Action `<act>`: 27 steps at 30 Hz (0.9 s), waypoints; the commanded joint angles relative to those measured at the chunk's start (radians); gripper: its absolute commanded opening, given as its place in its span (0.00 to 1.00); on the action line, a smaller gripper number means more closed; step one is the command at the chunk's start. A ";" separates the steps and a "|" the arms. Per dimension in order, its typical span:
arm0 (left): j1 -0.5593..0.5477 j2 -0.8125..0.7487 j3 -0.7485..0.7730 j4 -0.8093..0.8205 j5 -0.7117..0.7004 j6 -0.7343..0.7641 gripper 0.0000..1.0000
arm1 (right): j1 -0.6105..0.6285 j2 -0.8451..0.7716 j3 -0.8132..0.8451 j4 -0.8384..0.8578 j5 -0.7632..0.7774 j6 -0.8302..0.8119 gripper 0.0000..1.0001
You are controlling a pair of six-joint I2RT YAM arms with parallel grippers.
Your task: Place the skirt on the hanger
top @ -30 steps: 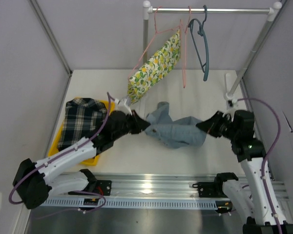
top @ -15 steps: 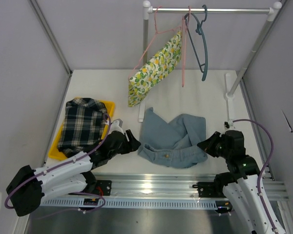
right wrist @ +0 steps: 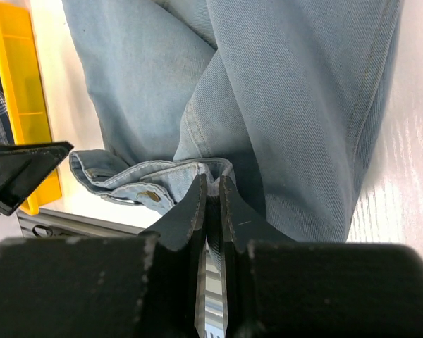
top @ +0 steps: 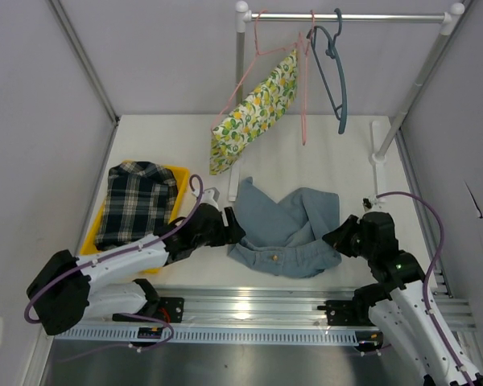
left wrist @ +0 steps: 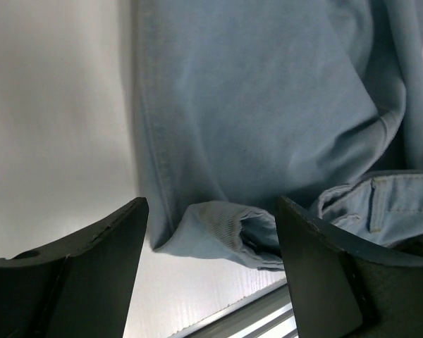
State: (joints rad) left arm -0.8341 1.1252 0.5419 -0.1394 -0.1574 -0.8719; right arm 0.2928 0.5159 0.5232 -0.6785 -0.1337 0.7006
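The lemon-print skirt [top: 253, 117] hangs slanted on a thin pink wire hanger [top: 257, 36] hooked over the rail at the back. Both grippers are low at the front, far from it, at a blue denim skirt [top: 286, 229] lying on the table. My left gripper [top: 232, 229] stands open at the skirt's left edge. In the left wrist view a rolled denim fold [left wrist: 225, 229] lies between the spread jaws of that gripper [left wrist: 211, 211], not pinched. My right gripper [top: 332, 236] is shut on the skirt's right edge, with denim [right wrist: 289, 91] pinched between its jaws [right wrist: 211, 184].
A second pink hanger [top: 304, 88] and a thicker blue-grey hanger [top: 336, 80] hang on the same rail [top: 370, 16]. A dark plaid shirt [top: 135, 201] lies on a yellow tray [top: 177, 173] at the left. The metal rail of the arm bases [top: 249, 305] runs along the front edge.
The denim skirt, held up between both grippers a second ago, now lies spread on the table. My left gripper let go, opened, drew back, then came back to the skirt's left edge.
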 commanded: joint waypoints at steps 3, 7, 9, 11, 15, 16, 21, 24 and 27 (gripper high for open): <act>-0.007 0.033 0.023 0.094 0.114 0.079 0.77 | 0.020 0.015 0.023 0.042 0.039 0.005 0.01; -0.007 0.100 0.050 0.092 0.197 0.106 0.76 | 0.023 0.018 0.023 0.048 0.036 0.002 0.01; -0.010 0.119 0.064 0.075 0.220 0.108 0.75 | 0.025 0.024 0.024 0.050 0.031 0.002 0.01; -0.013 0.130 0.075 0.055 0.237 0.109 0.73 | 0.025 0.027 0.026 0.048 0.026 -0.001 0.01; -0.014 0.119 0.072 0.024 0.242 0.117 0.62 | 0.028 0.026 0.032 0.042 0.031 -0.006 0.01; -0.014 0.113 0.073 0.021 0.245 0.117 0.58 | 0.028 0.026 0.034 0.039 0.035 -0.006 0.01; -0.014 0.088 0.099 -0.012 0.268 0.128 0.17 | 0.028 0.030 0.055 0.031 0.040 -0.012 0.01; -0.008 0.087 0.153 -0.064 0.260 0.146 0.00 | 0.025 0.056 0.090 0.034 0.078 -0.033 0.03; 0.039 0.120 0.278 -0.124 0.257 0.181 0.00 | -0.027 0.174 0.199 0.065 0.085 -0.101 0.00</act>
State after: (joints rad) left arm -0.8349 1.2438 0.6960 -0.2283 0.0917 -0.7368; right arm 0.3065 0.6098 0.5964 -0.6834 -0.0891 0.6720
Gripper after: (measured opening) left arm 0.012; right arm 0.096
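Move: The denim skirt's left waistband corner lies just below my open left hand, about 3 cm back, 3 cm to its right and 2 cm down. The brass button on the waistband is some 12 cm to that hand's right and 9 cm back. The rack's left foot lies about 14 cm straight ahead, and the yellow box some 29 cm to the left and 6 cm farther out. From my right hand, which already holds the other waistband end, the left corner is about 28 cm left and roughly 2 cm back. I ease my left hand about 3 cm back and 3 cm right, sinking a little onto the denim skirt's left waistband corner while the wrist turns some 15 degrees clockwise. There I shut the wide-open fingers, pinching the corner, and start up about 3 cm. My right hand keeps its pinch nearly still, then rises about 1 cm and edges forward at the end. ##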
